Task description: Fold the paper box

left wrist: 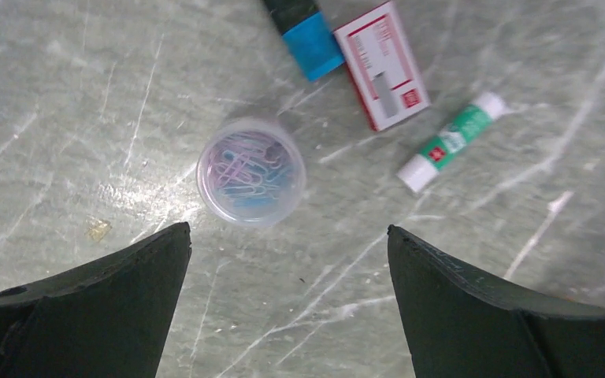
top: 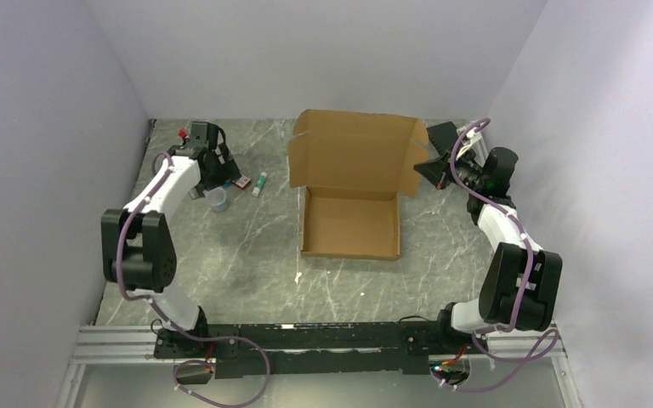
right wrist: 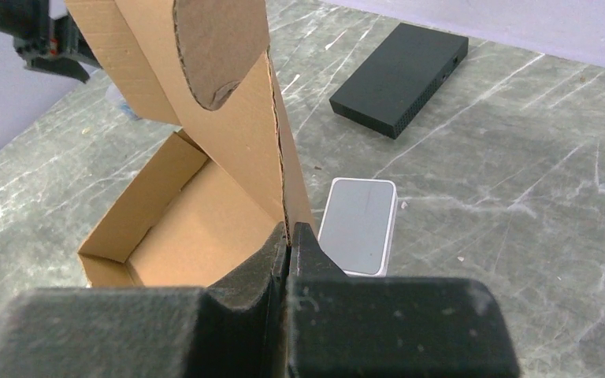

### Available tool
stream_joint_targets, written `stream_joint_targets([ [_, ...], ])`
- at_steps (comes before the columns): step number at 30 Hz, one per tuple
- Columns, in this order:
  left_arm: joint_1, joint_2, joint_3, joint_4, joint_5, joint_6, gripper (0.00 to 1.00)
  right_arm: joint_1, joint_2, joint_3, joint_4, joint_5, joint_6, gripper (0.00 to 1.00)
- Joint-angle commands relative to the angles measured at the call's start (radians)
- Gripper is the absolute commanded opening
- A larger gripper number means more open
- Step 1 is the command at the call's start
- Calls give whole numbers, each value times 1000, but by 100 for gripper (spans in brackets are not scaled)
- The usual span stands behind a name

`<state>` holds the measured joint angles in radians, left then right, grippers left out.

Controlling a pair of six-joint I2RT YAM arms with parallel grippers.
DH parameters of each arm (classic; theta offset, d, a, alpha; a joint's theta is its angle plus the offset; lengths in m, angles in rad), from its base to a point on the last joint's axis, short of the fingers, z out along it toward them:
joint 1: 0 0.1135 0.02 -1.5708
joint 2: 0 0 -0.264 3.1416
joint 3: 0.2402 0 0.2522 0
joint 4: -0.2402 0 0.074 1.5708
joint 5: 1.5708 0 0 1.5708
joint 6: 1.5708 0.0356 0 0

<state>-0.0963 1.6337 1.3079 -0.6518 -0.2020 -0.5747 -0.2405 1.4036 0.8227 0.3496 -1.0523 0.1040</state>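
The paper box, brown corrugated cardboard, sits mid-table with its shallow tray formed and its lid standing up at the back. My right gripper is at the lid's right edge. In the right wrist view that gripper is shut on the thin edge of the lid's side flap, and the tray lies below to the left. My left gripper hovers far left of the box. In the left wrist view it is open over bare table, holding nothing.
Under the left gripper lie a clear tub of paper clips, a red-and-white small box, a glue stick and a blue item. A black slab and a white case lie right of the box.
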Motion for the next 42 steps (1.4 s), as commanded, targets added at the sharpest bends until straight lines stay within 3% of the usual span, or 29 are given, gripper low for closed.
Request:
stream_joint_targets([
  [1,12,57,36,-103,-35,-36,99,-2,-1,1,75,-11,32,0],
  [8,107,172,54,-46,159,-36,97,2,22,6,77,-21,43,0],
  [14,170,251,85,-28,230,-39,89,10,23,6,75,-21,42,0],
  [32,187,239,89,-26,205,-38,78,37,38,7,63,-11,26,0],
  [35,187,248,97,-44,205,-36,71,37,38,8,61,-9,25,0],
  [38,186,237,93,-52,205,-36,59,37,38,9,58,-8,23,0],
  [42,185,168,60,-41,205,-40,28,38,37,9,58,-11,23,0],
])
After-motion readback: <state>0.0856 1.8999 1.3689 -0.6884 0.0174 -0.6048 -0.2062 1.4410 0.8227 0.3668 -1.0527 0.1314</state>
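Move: The tub of paper clips lies about 3 cm left of the left hand, a mere 1 cm ahead and some 10 cm below. Counted from the left hand, the blue-capped marker is roughly 9 cm ahead and 3 cm left, the staple box 8 cm ahead and 3 cm right, the glue stick 6 cm ahead and 9 cm right, all about 12 cm down. From the right hand, the tub is about 54 cm left, 2 cm ahead and 18 cm below. The left fingers come to pinch the paper-clip tub by its sides: the hand sinks about 8 cm and shifts some 3 cm left, tipping its fingers closer to straight down, then stays low while the wide-open gripper closes by about a third around the tub. The right hand keeps its pinch on the box lid's right edge, easing about 1 cm left and 1 cm down. ##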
